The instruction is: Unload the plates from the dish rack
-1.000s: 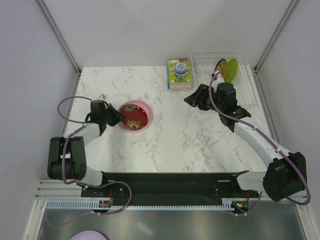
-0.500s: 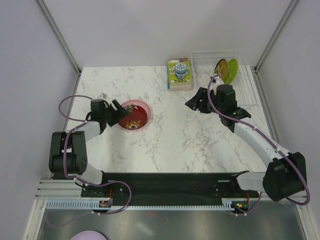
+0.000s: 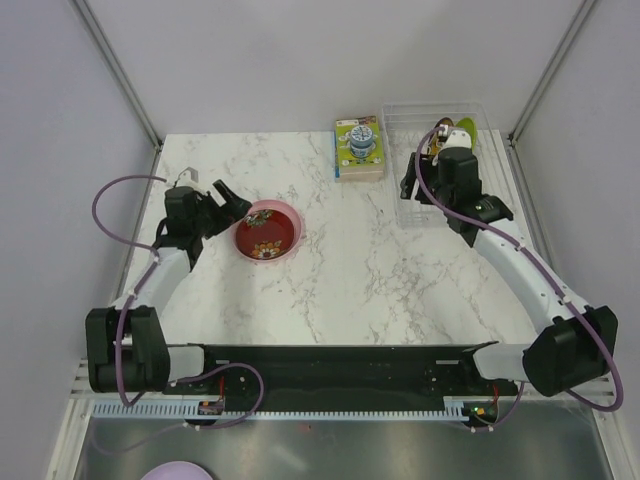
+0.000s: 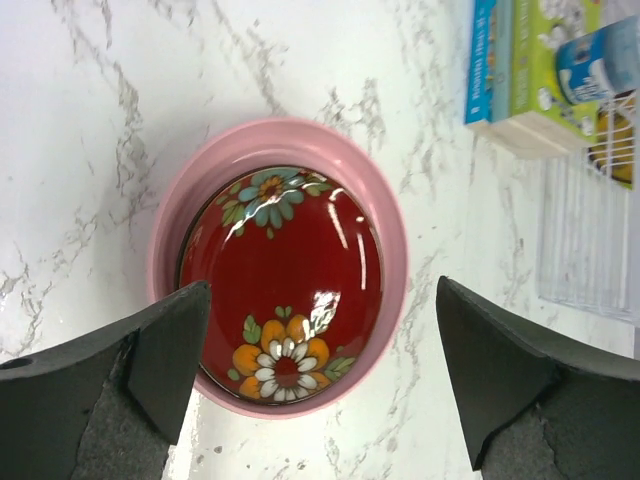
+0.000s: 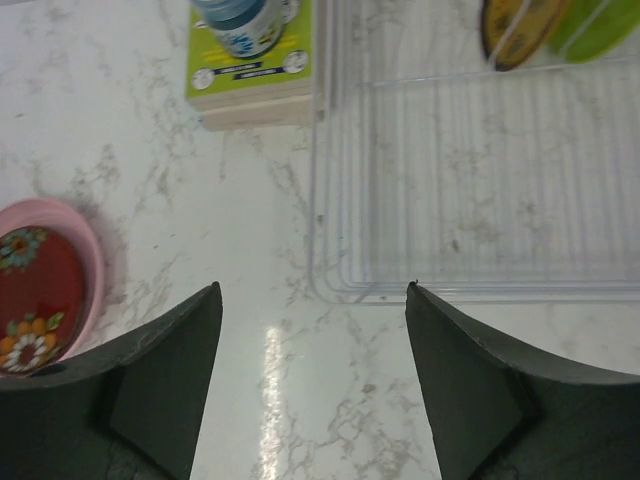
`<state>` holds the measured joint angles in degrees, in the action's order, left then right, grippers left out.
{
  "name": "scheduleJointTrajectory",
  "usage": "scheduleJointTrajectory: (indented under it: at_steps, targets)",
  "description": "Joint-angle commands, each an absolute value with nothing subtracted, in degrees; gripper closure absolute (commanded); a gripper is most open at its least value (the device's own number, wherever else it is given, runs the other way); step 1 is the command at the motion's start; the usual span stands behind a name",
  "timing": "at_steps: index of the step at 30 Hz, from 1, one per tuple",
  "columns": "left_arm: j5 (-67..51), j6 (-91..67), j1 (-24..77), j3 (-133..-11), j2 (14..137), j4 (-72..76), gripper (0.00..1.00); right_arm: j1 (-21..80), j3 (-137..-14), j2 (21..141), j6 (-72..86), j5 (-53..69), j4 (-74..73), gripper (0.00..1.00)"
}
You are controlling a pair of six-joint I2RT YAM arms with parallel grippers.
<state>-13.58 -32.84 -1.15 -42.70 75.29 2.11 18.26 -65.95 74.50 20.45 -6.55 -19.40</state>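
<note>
The red patterned plate [image 3: 266, 236] lies inside the plain pink plate [image 3: 293, 221] on the table's left half. In the left wrist view the red plate [image 4: 280, 270] fills the pink plate [image 4: 280, 140]. My left gripper [image 3: 226, 199] is open and empty, just left of the pink plate and apart from it [image 4: 322, 290]. The clear dish rack [image 3: 400, 112] stands at the back right and holds the yellow plate [image 3: 440, 128] and the lime green plate [image 3: 467, 128] on edge. My right gripper [image 3: 412, 190] is open and empty over the rack's near left corner [image 5: 312, 290]. The right wrist view shows the rack [image 5: 470, 180], the yellow plate [image 5: 520, 25] and the green plate [image 5: 600, 30].
A green-yellow printed box [image 3: 359, 148] lies just left of the rack, also in the right wrist view [image 5: 255, 50] and the left wrist view [image 4: 540, 60]. A pale lavender disc [image 3: 178, 470] lies below the table's near edge. Frame posts stand at the back corners.
My left gripper has opened and drawn back up and left from the pink plate's rim. My right gripper has swung from the table's middle up to the rack.
</note>
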Motion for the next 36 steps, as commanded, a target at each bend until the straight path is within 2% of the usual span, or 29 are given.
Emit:
scheduleJointTrajectory:
  at_steps: [1,5,9,15,23,25,27,34,35,36]
  targets:
    - [-14.5,-29.5,-0.7,-45.9,68.6,0.5,0.0,16.4,-72.4,78.4,12.8,-24.2,-21.7,0.18]
    - [-18.5,-29.1,1.4,-47.4,64.7,0.4,0.0,12.9,-80.2,85.7,9.4,-27.6,-20.0,0.18]
    - [-19.4,-26.9,4.7,-49.5,64.2,0.3,0.0,9.2,-89.4,98.2,5.7,-27.2,-19.8,0.18]
    - [-13.3,-21.5,13.5,-51.7,64.2,-1.9,0.0,3.6,-100.2,110.8,5.0,-23.1,-18.9,0.19]
    - [-9.4,-19.0,16.5,-53.3,67.8,-1.8,0.0,1.0,-112.3,123.5,2.6,-19.1,-20.3,0.22]
    - [-8.9,-18.9,16.6,-53.6,68.5,-1.8,0.0,0.6,-114.0,125.2,2.0,-19.2,-20.3,0.25]
    - [-8.8,-18.6,16.6,-53.9,69.4,-1.7,0.0,0.2,-116.7,127.8,1.0,-18.5,-20.7,0.37]
    - [-8.5,-18.9,16.9,-53.4,72.2,-0.4,0.0,0.2,-123.0,133.9,1.3,-15.7,-20.9,0.4]
    - [-8.6,-18.9,16.9,-53.4,72.5,-0.4,0.0,0.2,-124.3,135.1,1.5,-15.6,-21.1,0.43]
    - [-8.6,-18.8,16.9,-53.5,72.9,-0.4,0.0,0.2,-124.7,135.5,1.7,-15.2,-21.2,0.53]
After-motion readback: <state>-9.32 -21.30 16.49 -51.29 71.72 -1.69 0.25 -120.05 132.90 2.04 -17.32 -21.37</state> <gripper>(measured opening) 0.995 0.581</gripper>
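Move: The orange plate stands on edge in the far part of the dish rack, about 28 cm ahead of the right hand, 15 cm to its right and 12 cm below it. The green plate stands some 7 cm to the right of the orange one, and the book stack with the jar is about 27 cm ahead of this hand, 8 cm to its left and 17 cm lower. From the left hand the orange plate lies about 27 cm ahead, 60 cm to the right and slightly lower. No contact can be made out yet: the right hand reaches forward about 25 cm, swinging right and then sinking into the rack, rolling its left side down and turning clockwise, fingers partly closing around the orange plate's near rim. The empty, open left hand rises about 10 cm and swings right over the stacked red and pink plates, then sinks slightly. ##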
